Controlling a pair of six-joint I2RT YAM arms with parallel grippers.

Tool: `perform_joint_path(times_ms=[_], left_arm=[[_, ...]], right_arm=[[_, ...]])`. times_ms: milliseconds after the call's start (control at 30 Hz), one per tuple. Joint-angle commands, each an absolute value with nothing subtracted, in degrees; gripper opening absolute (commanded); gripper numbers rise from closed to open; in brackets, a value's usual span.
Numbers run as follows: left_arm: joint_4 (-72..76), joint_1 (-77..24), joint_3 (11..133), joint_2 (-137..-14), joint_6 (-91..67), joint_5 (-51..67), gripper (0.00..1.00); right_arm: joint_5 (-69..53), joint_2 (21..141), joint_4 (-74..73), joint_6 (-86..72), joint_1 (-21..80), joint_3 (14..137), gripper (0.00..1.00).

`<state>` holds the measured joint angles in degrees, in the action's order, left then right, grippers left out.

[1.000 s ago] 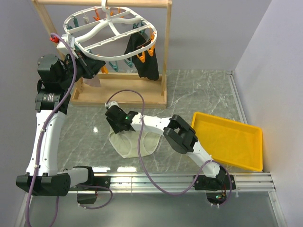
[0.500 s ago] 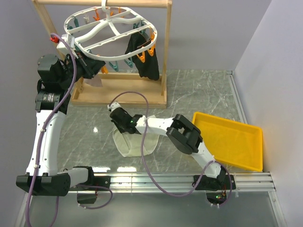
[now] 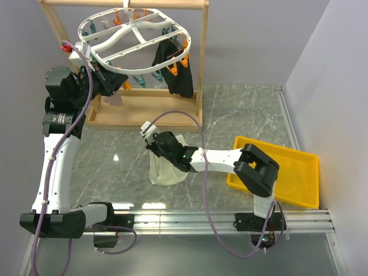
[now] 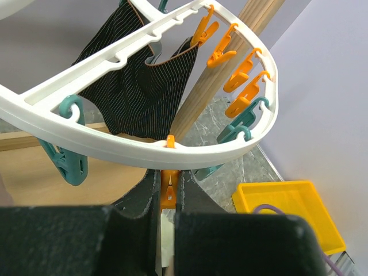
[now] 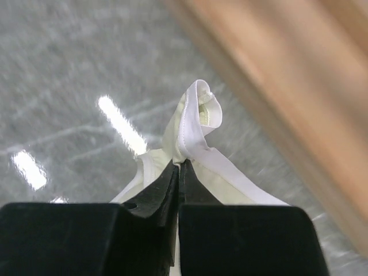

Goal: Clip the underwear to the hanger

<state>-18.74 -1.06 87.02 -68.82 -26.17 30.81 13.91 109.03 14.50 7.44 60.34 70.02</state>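
The cream underwear (image 3: pixel 164 169) hangs bunched from my right gripper (image 3: pixel 154 141), which is shut on its waistband (image 5: pixel 192 123) and holds it off the marble table. The white hanger (image 3: pixel 132 37) with teal and orange clips hangs from the wooden rack at the back left. My left gripper (image 3: pixel 112 83) sits under the hanger's near rim (image 4: pixel 144 152) and is shut on an orange clip (image 4: pixel 168 192), squeezing it. A black garment (image 3: pixel 172 69) is clipped to the hanger's right side.
The wooden rack frame (image 3: pixel 200 69) and its base stand behind the underwear. A yellow tray (image 3: pixel 279 169) lies at the right. A beige-pink cloth (image 3: pixel 115 99) hangs beside the left gripper. Grey walls close the back and right.
My right gripper has lifted the underwear off the table and moved right and toward the rack; the garment has gone from lying flat to hanging bunched. The left arm has not moved.
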Motion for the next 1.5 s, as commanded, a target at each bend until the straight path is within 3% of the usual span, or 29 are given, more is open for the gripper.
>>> perform_joint_path(times_ms=[0,467,900,1467], left_arm=[[-19.51,-0.79,86.92,-67.59,-25.84,32.43,0.0],[-21.62,-0.79,86.75,-67.41,-24.79,34.62,0.0],[-22.23,-0.7,85.96,-67.24,-24.26,37.7,0.0],[-23.29,-0.7,85.61,-67.67,-23.55,38.06,0.0]], right_arm=[[13.54,103.89,28.9,15.9,59.94,66.8,0.0],[4.93,96.69,50.53,30.14,58.1,61.35,0.0],[-8.96,94.31,38.94,29.35,55.2,69.69,0.0],[-1.41,97.03,37.09,35.94,55.46,76.64,0.0]])
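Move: The orange clip, pinched in the left fingertips on the hanger's near rim, is about 33 cm above the right hand, some 7 cm ahead and 5 cm to its left; for the left hand it is right between the fingers. The teal clip hangs about 4 cm to the right of the orange clip and 1 cm farther out. The black cloth hangs some 18 cm to the right of the orange clip, 5 cm farther out and 7 cm lower. The underwear, its waistband corner still pinched in the shut right fingers, is carried almost straight up by about 24 cm towards the orange clip, edging forward a little near the end. On the way the right wrist tips the fingers up by some 40 degrees, from drooping to just above level. The left hand keeps its pinch on the clip, easing down about a centimetre. ##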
